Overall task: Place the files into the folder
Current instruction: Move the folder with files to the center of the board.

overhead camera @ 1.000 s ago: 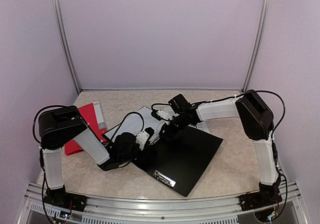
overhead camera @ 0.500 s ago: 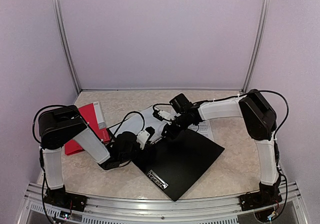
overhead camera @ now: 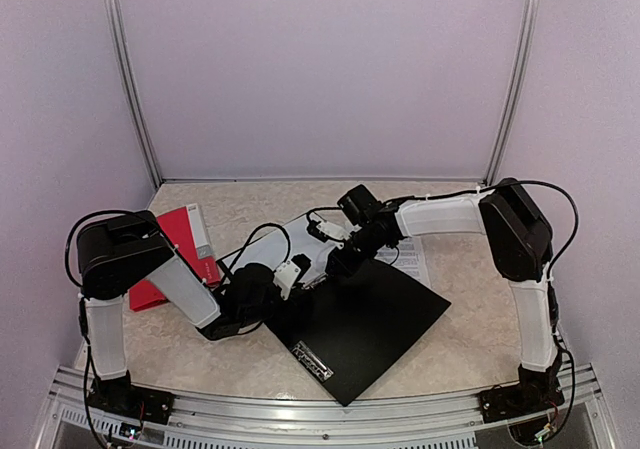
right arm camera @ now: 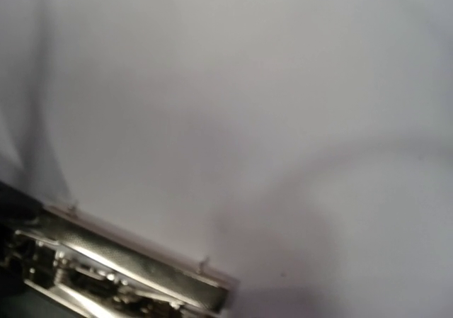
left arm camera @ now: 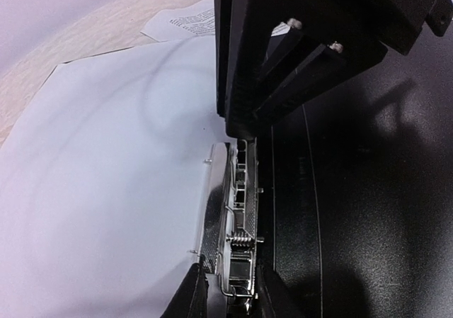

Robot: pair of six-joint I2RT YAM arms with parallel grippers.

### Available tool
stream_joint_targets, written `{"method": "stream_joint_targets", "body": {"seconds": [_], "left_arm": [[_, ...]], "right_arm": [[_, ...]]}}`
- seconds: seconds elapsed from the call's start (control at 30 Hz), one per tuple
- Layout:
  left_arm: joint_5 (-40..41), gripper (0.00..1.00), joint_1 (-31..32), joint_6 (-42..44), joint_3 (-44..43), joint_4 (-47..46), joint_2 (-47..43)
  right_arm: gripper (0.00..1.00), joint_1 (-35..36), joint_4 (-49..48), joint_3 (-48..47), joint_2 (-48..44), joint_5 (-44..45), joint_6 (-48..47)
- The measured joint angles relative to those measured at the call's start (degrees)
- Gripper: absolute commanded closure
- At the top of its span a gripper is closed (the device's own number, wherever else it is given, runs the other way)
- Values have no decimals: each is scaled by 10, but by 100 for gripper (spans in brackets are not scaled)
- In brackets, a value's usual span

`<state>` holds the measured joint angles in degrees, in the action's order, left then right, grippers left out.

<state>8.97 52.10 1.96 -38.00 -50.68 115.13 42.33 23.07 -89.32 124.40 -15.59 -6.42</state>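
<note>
The black folder lies open at the table's middle, its cover spread to the right. White sheets lie on its left half; they fill the left wrist view's left half and the right wrist view. A printed sheet pokes out behind the cover. My left gripper has its fingers on both sides of the folder's metal clip. My right gripper points down at the clip's far end; its own view shows the clip but no fingers.
A red booklet with a white label lies at the left, beside my left arm. Metal frame posts stand at the back corners. A rail runs along the near edge.
The black cover has swung a little toward the near edge and left. My right gripper has shifted slightly right. My left gripper stays at the clip.
</note>
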Motion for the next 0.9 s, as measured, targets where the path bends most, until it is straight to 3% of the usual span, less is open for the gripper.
{"method": "stream_joint_targets", "body": {"seconds": [0.13, 0.3, 0.43, 0.57, 0.7, 0.9], "left_arm": [[0, 79, 1, 2, 0, 1, 0], [3, 75, 4, 8, -1, 10, -5], [5, 63, 8, 9, -1, 27, -14], [5, 42, 13, 10, -1, 65, -38], [8, 29, 16, 9, 0, 107, -71], [25, 16, 23, 6, -4, 155, -123]], "right_arm": [[68, -1, 6, -3, 0, 5, 17], [66, -1, 6, -7, 0, 7, 34], [65, -2, -7, 5, -8, 8, 45], [62, -2, -15, 40, -38, 11, 53], [61, -2, -25, 73, -71, 15, 68], [60, -2, -47, 134, -135, 22, 91]]}}
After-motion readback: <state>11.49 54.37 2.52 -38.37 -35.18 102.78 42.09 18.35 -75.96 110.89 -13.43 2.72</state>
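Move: The middle clip of the black folder lies between my hands: about 3 cm ahead and 4 cm to the right of my left hand, and some 3 cm back and 4 cm to the left of my right, barely below both. From my left hand, the black cover's middle is about 12 cm right and 9 cm back. The lower clip is roughly 18 cm back and 3 cm right, the red folder some 12 cm ahead and 23 cm left. I let the folder go with both hands. My left fingers, still around the near end of the middle clip, spread wide and come free, rising about 4 cm while easing back slightly. My right hand opens further at the clip's far end, then lifts about 4 cm while drawing right and back and turning some 10 degrees clockwise. ##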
